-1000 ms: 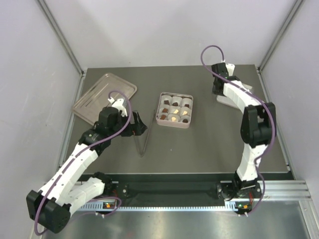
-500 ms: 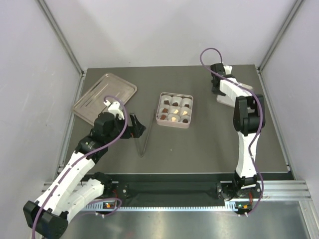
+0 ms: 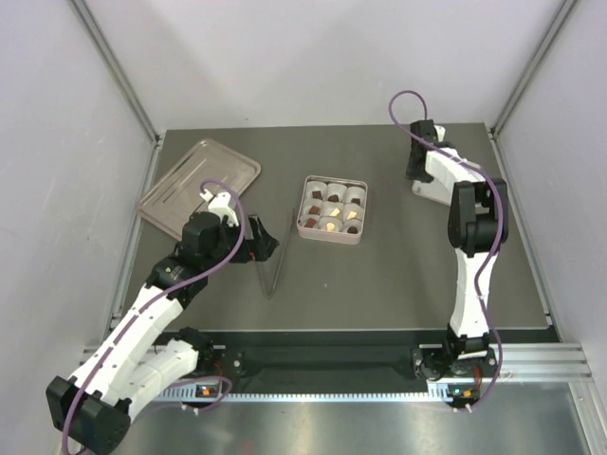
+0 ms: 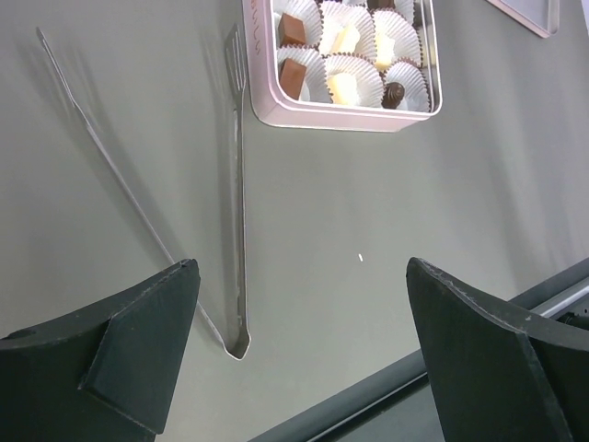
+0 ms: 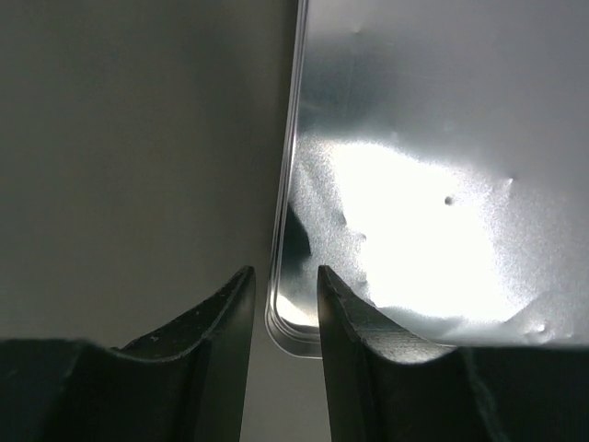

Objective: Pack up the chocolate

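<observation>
The chocolate (image 3: 334,198) sits in white paper cups inside a square pink tin (image 3: 332,236) at the table's middle; brown, dark and cream pieces (image 4: 342,87) show in the left wrist view. My left gripper (image 3: 262,243) (image 4: 299,267) hangs open over bare table left of the tin (image 4: 340,118), holding nothing. My right gripper (image 3: 415,172) (image 5: 283,273) is at the far right, its jaws narrow and set either side of the corner rim of a silver lid (image 3: 438,190) (image 5: 433,184), with a gap still showing beside the rim.
Thin metal tongs (image 3: 273,258) (image 4: 239,184) lie on the table between my left gripper and the tin. A clear pinkish tray (image 3: 199,185) rests at the back left. Grey walls enclose the table on three sides.
The right wrist has swung in over the silver lid's corner and its jaws have narrowed slightly. The left arm has shifted a little; its gripper stays wide open.
</observation>
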Tool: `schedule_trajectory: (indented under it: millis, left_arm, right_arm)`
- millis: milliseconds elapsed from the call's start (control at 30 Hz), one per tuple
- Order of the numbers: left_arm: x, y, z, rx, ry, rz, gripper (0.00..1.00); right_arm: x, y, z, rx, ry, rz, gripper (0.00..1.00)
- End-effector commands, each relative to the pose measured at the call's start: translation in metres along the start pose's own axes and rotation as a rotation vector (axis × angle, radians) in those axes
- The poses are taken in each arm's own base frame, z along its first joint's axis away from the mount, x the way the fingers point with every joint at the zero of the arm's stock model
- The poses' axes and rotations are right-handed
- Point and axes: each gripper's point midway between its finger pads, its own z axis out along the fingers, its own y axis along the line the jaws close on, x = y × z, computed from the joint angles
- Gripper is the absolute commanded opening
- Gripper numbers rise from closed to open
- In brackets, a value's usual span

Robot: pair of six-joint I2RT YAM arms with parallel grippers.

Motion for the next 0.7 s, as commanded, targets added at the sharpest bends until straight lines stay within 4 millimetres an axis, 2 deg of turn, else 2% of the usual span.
schedule_trajectory:
  millis: [0,267,333,367,400,467,500,567,600,667]
  left_arm:
    - [-0.014,-0.008,0.002,0.029,-0.05,0.013,0.99]
    - [-0.017,-0.008,-0.005,0.022,-0.058,0.025,0.99]
    - [-0.017,-0.009,-0.008,0.024,-0.051,0.034,0.99]
    - [-0.019,-0.009,-0.009,0.02,-0.056,0.036,0.99]
    - [-0.021,-0.009,-0.01,0.017,-0.061,0.034,0.99]
    - [-0.023,-0.012,-0.013,0.022,-0.06,0.03,0.99]
    - [-0.029,-0.016,-0.016,0.031,-0.071,0.03,0.99]
    - [-0.033,-0.021,-0.018,0.043,-0.068,0.026,0.99]
    - [-0.036,-0.022,-0.018,0.037,-0.069,0.02,0.99]
    - [-0.037,-0.02,-0.019,0.018,-0.059,0.01,0.99]
  right_arm:
    - [0.0,0.004,0.011,-0.05,0.017,0.002,0.34]
    - [0.002,0.008,0.016,-0.09,0.049,0.006,0.28]
    - [0.001,0.009,0.016,-0.104,0.048,-0.007,0.21]
    - [-0.003,0.01,0.014,-0.112,0.042,-0.019,0.07]
    - [-0.011,0.011,0.005,-0.124,0.02,-0.022,0.01]
    - [-0.026,0.013,-0.009,-0.147,-0.018,-0.029,0.0]
    - [-0.042,0.013,-0.027,-0.166,-0.06,-0.033,0.0]
    - [-0.054,0.017,-0.048,-0.213,-0.091,-0.04,0.0]
    - [-0.067,0.018,-0.07,-0.239,-0.129,-0.035,0.0]
    - [-0.072,0.022,-0.091,-0.289,-0.145,-0.026,0.0]
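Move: The lid's middle lies about 9 cm to my right hand's right, 2 cm ahead and 2 cm below. My parted fingertips are over its left rim, close to the near-left corner. The chocolate box sits some 25 cm to this hand's left and 9 cm nearer my base, about 1 cm lower. From my idle left hand the lid is roughly 31 cm ahead, 50 cm to the right and 16 cm down. I sink my right fingertips about 1.5 cm onto the lid's left rim beside the near corner and shut the part-open fingers to pinch that thin edge. Then I rise some 2.5 cm with it, easing about 1 cm left while the wrist turns a little counter-clockwise. My empty, open left hand rises 2 cm at the end. ##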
